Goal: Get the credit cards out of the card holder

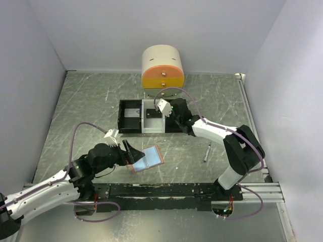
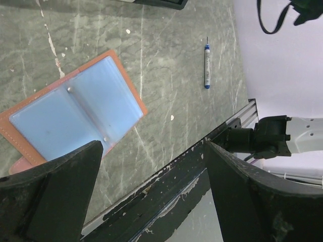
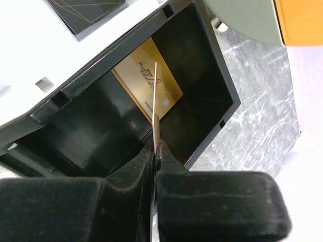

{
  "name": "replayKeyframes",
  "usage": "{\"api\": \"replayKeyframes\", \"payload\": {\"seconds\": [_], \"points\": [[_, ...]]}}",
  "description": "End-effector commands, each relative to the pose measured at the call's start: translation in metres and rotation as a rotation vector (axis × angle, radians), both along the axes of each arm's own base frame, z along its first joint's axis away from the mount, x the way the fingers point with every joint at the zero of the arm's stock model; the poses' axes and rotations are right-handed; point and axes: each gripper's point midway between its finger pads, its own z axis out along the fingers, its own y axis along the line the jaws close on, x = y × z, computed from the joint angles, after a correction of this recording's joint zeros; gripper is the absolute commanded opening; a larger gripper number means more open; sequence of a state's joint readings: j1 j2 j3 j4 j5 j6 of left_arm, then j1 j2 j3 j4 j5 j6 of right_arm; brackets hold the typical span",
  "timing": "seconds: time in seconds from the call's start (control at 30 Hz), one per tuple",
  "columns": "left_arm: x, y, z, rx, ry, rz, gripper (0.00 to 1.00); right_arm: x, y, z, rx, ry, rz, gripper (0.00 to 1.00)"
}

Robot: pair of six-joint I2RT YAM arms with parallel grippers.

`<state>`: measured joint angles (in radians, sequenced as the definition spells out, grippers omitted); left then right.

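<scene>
The card holder [image 1: 148, 158] lies open on the table, tan rim up and light blue lining showing; in the left wrist view the card holder [image 2: 75, 113] shows no card in its pockets. My left gripper [image 1: 132, 154] hovers at its left edge, open [image 2: 151, 151], nothing between the fingers. My right gripper [image 1: 172, 115] is shut [image 3: 155, 148] on a thin credit card [image 3: 155, 101] seen edge-on, above the black right compartment [image 3: 212, 60]. A gold card [image 3: 136, 75] lies flat in that compartment. A dark card [image 3: 86, 12] rests in the white tray.
Three trays stand side by side mid-table: black [image 1: 130, 117], white [image 1: 153, 123], black [image 1: 182, 108]. A cream-and-orange drawer box [image 1: 162, 67] sits behind them. A blue-white pen [image 1: 207, 151] [image 2: 207, 65] lies right of the holder. A black rail [image 1: 166, 190] runs along the near edge.
</scene>
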<state>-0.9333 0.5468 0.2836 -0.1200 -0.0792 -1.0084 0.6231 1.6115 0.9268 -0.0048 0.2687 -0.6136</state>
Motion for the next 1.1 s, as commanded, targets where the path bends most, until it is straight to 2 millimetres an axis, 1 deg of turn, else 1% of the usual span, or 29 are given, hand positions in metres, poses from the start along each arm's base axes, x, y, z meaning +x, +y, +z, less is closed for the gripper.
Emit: {"api": "replayKeyframes", "payload": {"seconds": [0.0,0.1,0.2,0.33,0.43,0.57,0.7,0.8,1.0,1.07], "points": [[0.001,0.003,0.012,0.006,-0.031,0.001,0.94,0.016,0.0,0.001,-0.073,-0.028,0.064,0.0],[0.002,0.004,0.014,0.007,-0.036,0.007,0.95,0.024,0.002,0.0,-0.089,-0.041,0.072,0.0],[0.001,0.002,0.016,0.008,-0.046,-0.007,0.96,0.029,0.008,0.001,-0.082,-0.056,0.093,0.0],[0.001,0.001,0.015,0.016,-0.038,-0.013,0.96,0.034,0.01,-0.005,-0.102,-0.071,0.121,0.0],[0.001,0.0,0.014,0.02,-0.034,-0.017,0.96,0.042,0.011,-0.008,-0.113,-0.088,0.123,0.0],[-0.001,-0.003,0.02,0.006,-0.051,-0.036,0.95,0.051,0.006,-0.016,-0.137,-0.097,0.119,0.0],[0.0,0.001,0.023,0.01,-0.057,-0.023,0.95,0.058,0.001,-0.02,-0.151,-0.124,0.106,0.0],[0.0,0.004,0.02,0.015,-0.052,-0.014,0.95,0.058,0.002,-0.026,-0.151,-0.116,0.117,0.04],[-0.001,0.003,0.022,0.015,-0.055,-0.022,0.94,0.051,0.0,-0.044,-0.167,-0.064,0.128,0.05],[0.0,0.003,0.021,0.022,-0.053,-0.021,0.94,0.048,0.002,-0.049,-0.159,-0.044,0.137,0.07]]}}
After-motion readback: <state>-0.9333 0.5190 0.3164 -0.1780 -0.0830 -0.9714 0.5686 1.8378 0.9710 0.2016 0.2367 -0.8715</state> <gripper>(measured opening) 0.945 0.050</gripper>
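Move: The right hand holds the gold card over the right black bin; another gold card lies on the bin's floor about 5 cm ahead of the hand, 1 cm to its left and some 7 cm below. The black card in the white bin lies about 13 cm to the hand's left and 4 cm ahead, also 7 cm lower. The drawer box stands some 20 cm ahead and 7 cm to the left, level in height. From the idle left hand, the lying gold card is about 24 cm ahead, 20 cm to the right and 12 cm below. Forward and down, the right hand carries its pinched card deeper into the right black bin, some 5 cm ahead and 4 cm lower, towards the gold card on the floor, rolling its left side down and turning slightly counter-clockwise. It slows to a near stop there, the card still standing between fingers whose grip is only beginning to loosen. ##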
